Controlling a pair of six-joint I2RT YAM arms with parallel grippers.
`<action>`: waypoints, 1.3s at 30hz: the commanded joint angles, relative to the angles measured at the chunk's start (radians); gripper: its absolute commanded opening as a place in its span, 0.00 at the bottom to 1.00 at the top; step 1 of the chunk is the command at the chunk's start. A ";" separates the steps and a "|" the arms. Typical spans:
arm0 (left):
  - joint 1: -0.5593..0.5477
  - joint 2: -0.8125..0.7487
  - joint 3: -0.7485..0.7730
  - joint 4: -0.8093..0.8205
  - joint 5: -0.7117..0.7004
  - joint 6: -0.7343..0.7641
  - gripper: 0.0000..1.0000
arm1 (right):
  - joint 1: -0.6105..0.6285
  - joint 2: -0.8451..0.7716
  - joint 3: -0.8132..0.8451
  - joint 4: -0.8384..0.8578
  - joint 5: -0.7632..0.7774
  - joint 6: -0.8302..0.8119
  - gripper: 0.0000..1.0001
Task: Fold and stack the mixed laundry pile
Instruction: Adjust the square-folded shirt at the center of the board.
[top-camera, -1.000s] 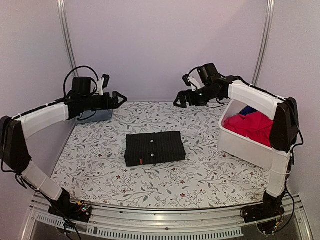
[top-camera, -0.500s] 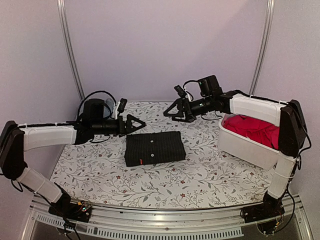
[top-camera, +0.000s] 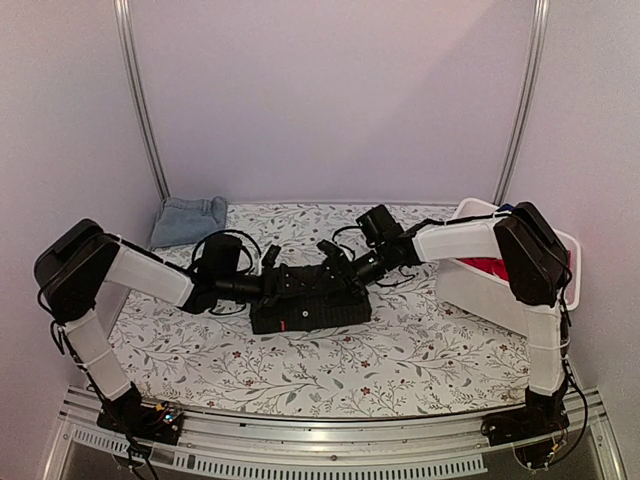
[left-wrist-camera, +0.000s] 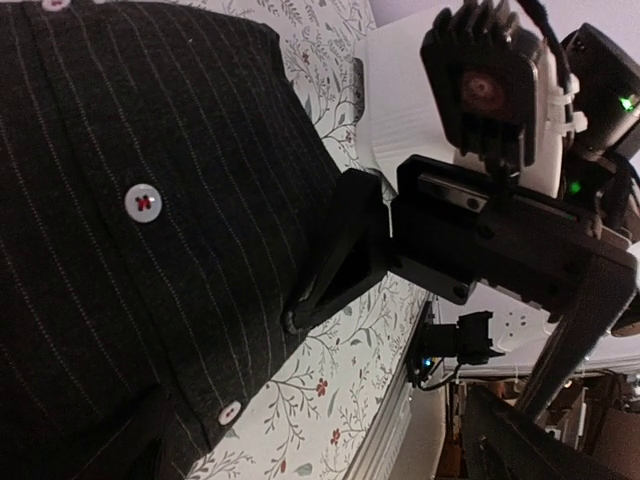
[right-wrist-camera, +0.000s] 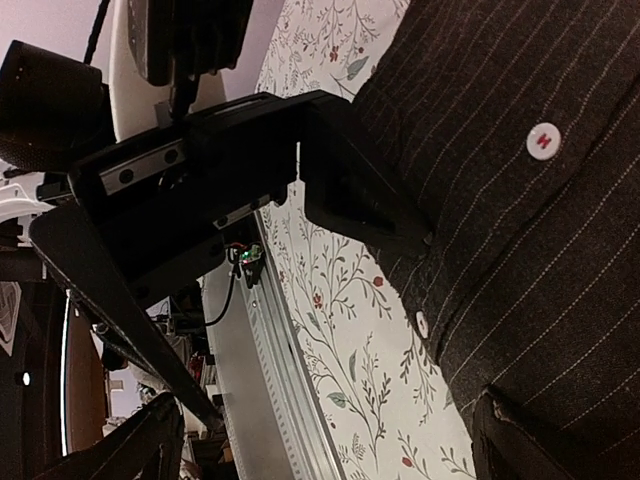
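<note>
A folded black pinstriped shirt (top-camera: 312, 306) lies in the middle of the floral table cover (top-camera: 420, 350). My left gripper (top-camera: 283, 282) and right gripper (top-camera: 338, 268) hang low over its far edge, facing each other and both open, with nothing between their fingers. In the left wrist view the shirt (left-wrist-camera: 120, 220) fills the left side, and the right gripper's finger (left-wrist-camera: 345, 255) rests at its edge. The right wrist view has the shirt (right-wrist-camera: 530, 200) on the right and the left gripper's finger (right-wrist-camera: 355, 195) at its edge. A folded light blue denim piece (top-camera: 188, 218) lies at the back left. Red-pink cloth (top-camera: 497, 266) shows in the bin.
A white plastic bin (top-camera: 478, 290) stands at the right edge of the table, beside the right arm. The metal front rail (top-camera: 320, 440) runs along the near edge. Walls close the back and both sides.
Both arms have swung down and inward from the back of the table to the shirt's far edge. The left arm has left the denim piece uncovered; the right has moved away from the bin.
</note>
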 joint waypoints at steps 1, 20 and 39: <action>0.040 0.069 -0.025 0.060 -0.009 -0.030 1.00 | -0.042 0.088 -0.052 0.014 0.042 0.001 0.99; 0.097 -0.017 0.131 -0.146 0.017 0.130 1.00 | -0.085 0.022 0.140 -0.083 0.065 -0.055 0.99; 0.217 0.229 0.123 -0.069 -0.037 0.083 1.00 | -0.067 0.301 0.284 -0.193 0.317 -0.123 0.99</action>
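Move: The square-folded shirt's middle lies some 5 cm to the right of the left hand, about 4 cm ahead and 7 cm below. From the right hand it is roughly 7 cm left, 4 cm ahead and 8 cm down. The folded jeans sit about 32 cm left of the left hand, 27 cm farther out and 6 cm below; the laundry basket stands some 41 cm right of the right hand, about 5 cm ahead and level in height. The square-folded shirt gets two pats from both wide-open hands: they sink 5–6 cm onto it and draw apart a few centimetres, the left hand leftward, the right hand rightward. Both then lift 8–9 cm, carry forward about 9 cm in an arc and press their lower fingertips down again on its far part, the left drawing about 3 cm farther outward. ##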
